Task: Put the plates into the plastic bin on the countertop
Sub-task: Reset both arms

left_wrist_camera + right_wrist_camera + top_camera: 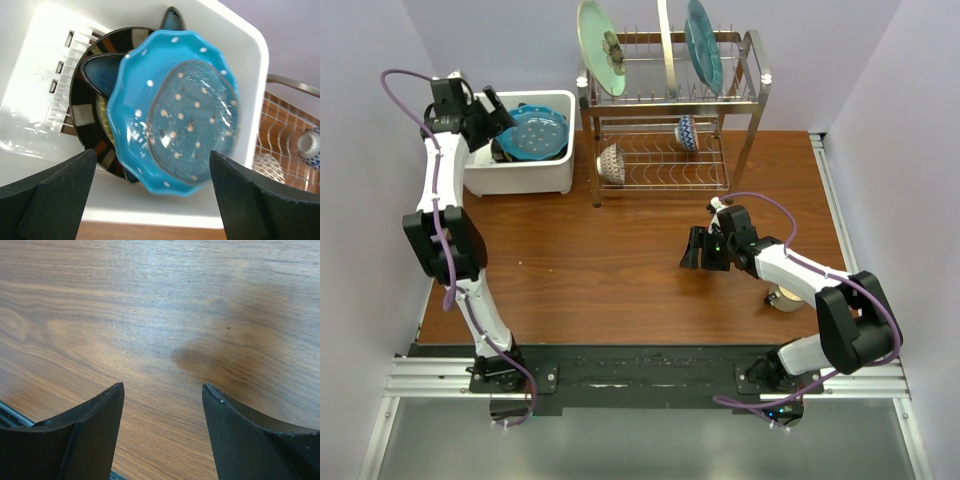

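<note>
The white plastic bin [520, 182] stands at the back left. A stack of plates lies in it: a bright blue scalloped plate with pale dots [175, 107] on top, tilted, over a dark blue star-shaped plate [102, 75] and a black-striped plate [85, 115]. My left gripper [152, 155] hovers open above the bin's near wall, clear of the blue plate. Still upright in the rack are a teal plate [703, 45] and a pale plate seen edge-on [667, 45]. My right gripper [692, 248] stands open over bare wood [165, 315], holding nothing.
The two-tier steel wire rack [750, 110] stands at the back centre. It holds a pale green flower-motif plate [602, 45] on top and two small patterned bowls [687, 131] [612, 163] below. A small round tan object [785, 298] lies by the right arm.
</note>
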{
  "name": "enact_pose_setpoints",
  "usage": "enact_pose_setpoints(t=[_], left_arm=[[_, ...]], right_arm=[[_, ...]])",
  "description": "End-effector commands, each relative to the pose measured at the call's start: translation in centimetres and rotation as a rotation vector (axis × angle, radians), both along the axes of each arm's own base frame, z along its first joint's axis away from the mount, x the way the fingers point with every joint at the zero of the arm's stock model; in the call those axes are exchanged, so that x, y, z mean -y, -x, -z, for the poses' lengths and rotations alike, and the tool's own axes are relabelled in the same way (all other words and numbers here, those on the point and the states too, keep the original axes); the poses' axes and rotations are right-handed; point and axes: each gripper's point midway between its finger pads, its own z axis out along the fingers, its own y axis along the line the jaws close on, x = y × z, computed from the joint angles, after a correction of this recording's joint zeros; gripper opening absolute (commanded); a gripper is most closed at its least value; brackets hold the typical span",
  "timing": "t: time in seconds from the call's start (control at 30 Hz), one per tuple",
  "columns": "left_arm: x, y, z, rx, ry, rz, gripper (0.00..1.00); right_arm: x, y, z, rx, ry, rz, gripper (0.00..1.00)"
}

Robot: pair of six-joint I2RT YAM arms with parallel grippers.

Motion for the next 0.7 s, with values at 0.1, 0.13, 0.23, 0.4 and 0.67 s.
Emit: enact_pose_setpoints(t=[0.1, 0.13, 0.23, 0.4, 0.67], left_arm=[[4.0, 2.9, -8.3, 0.204, -0.018, 0.13, 1.0], [4.6, 3.3, -8.3, 0.206, -0.033, 0.144, 1.0], [7.3, 4.6, -8.4, 0.212, -0.065, 0.197, 1.0], [10.1, 7.3, -8.7, 0.223, -0.1, 0.252, 1.0], [11.9, 11.7, -6.7, 0.233, -0.083, 0.284, 1.0]], right_arm=[[0.1, -0.8, -1.4, 0.051, 0.005, 0.003, 0.68], [0.1, -0.9, -1.5, 0.051, 0.003, 0.005, 0.7], [0.3, -0.9, -2.0, 0.07, 0.011, 0.007, 0.77], [1.4, -0.9, -3.0, 0.105, 0.048, 0.031, 0.87], [3.1, -1.5, -4.7, 0.176, 0.113, 0.088, 0.92]])
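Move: The left hand hangs open over the white bin. The top blue plate's middle is about 5 cm to its right, 3 cm ahead and 10 cm below. The bin's middle lies roughly 2 cm right of the hand, level with it and 14 cm below; the brown patterned bowl on the rack is some 24 cm right and 7 cm back, 15 cm below. From the right hand the blue plate is about 30 cm ahead, 45 cm left and 5 cm above. Open left hand retreats some 15 cm right, back and up from the plates; right hand lifts, opening wider. ##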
